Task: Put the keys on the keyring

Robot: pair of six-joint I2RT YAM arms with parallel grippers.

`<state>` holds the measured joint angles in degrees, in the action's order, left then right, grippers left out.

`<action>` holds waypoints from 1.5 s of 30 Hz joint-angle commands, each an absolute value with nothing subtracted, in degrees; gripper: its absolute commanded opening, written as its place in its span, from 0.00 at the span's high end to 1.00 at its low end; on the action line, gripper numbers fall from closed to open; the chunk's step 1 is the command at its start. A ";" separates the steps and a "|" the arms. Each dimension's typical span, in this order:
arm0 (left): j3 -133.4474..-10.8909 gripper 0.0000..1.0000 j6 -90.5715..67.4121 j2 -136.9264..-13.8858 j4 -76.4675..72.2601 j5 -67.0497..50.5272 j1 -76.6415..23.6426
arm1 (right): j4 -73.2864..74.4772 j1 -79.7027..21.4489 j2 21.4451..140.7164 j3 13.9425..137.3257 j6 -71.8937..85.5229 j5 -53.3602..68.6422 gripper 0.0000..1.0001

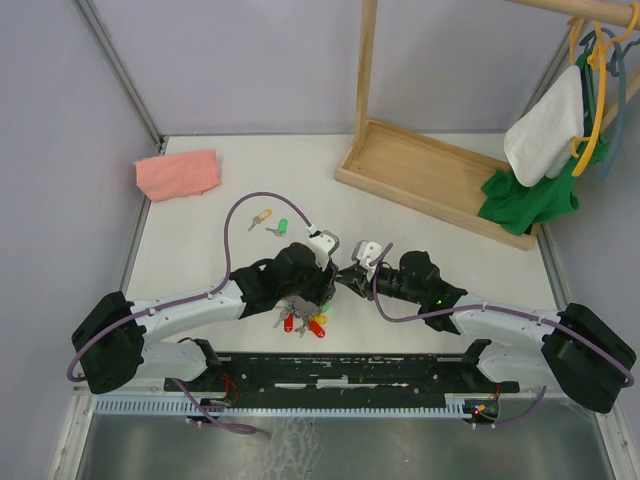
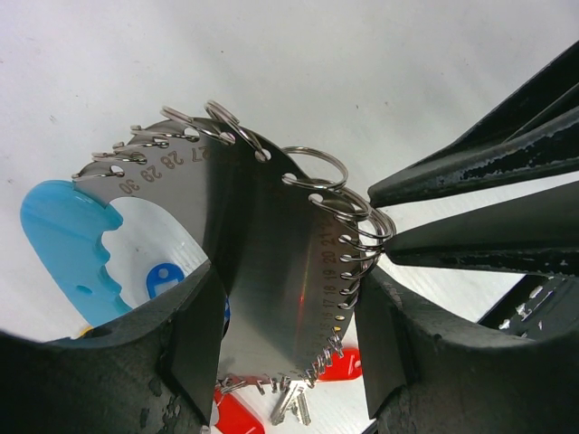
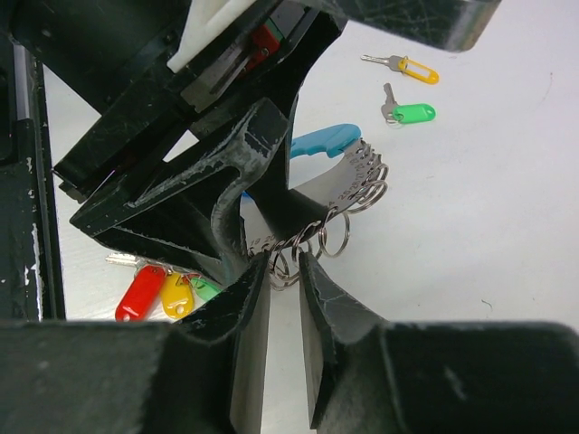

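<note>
The keys lie loose on the table behind the arms, one yellow-headed [image 1: 261, 215] [image 3: 412, 69] and one green-headed [image 1: 281, 226] [image 3: 409, 113]. The keyring [image 2: 271, 235] is a grey curved metal plate with numbered holes, small split rings along its edge, a light-blue tag [image 2: 63, 235] and red, yellow and green keys [image 1: 305, 322] hanging below. My left gripper [image 2: 285, 334] [image 1: 312, 288] is shut on the plate, one pad on each side. My right gripper [image 3: 285, 262] [image 1: 346, 277] meets it from the right, its narrow-set jaws around a small ring [image 3: 291, 268]. Whether they press it is unclear.
A pink cloth [image 1: 178, 173] lies at the back left. A wooden rack base [image 1: 430, 175] stands at the back right, with a green cloth [image 1: 525, 195] and a white towel [image 1: 545, 125] on hangers over it. Grey walls close in the table's left and back.
</note>
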<state>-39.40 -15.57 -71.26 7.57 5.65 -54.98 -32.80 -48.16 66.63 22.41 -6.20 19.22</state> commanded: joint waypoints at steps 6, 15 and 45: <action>-41.04 0.93 -17.58 -70.40 3.64 4.61 -54.79 | -32.84 -47.95 65.81 23.44 -6.63 15.29 0.84; -41.57 0.93 -18.22 -70.57 3.90 3.47 -54.76 | -34.75 -47.99 67.25 23.60 -7.29 19.27 0.84; -41.89 0.90 -19.89 -72.38 3.36 -6.08 -49.12 | -28.54 -49.36 65.40 24.90 -13.39 16.83 0.99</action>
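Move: At the rim of the steel keyring, the small split ring that the right fingers go for is about 1 cm left of and 1 cm below them, level fore and aft. From the right hand, the keyring's blue handle is some 9 cm left, level fore and aft and 5 cm lower; a red key tag is about 5 cm left, 7 cm back and 10 cm lower. The same ring lies roughly 3 cm to the right of the left hand, 1 cm ahead and 2 cm above. Working at the keyring's rim, the right hand first half closes its slightly open fingers with a small nudge forward, then reopens them a little, sinks about 1 cm into the rings and shuts right down to pinch one. Its wrist tilts some 5 degrees. The left hand keeps its grip on the keyring nearly still, tipping about 5 degrees downward. ##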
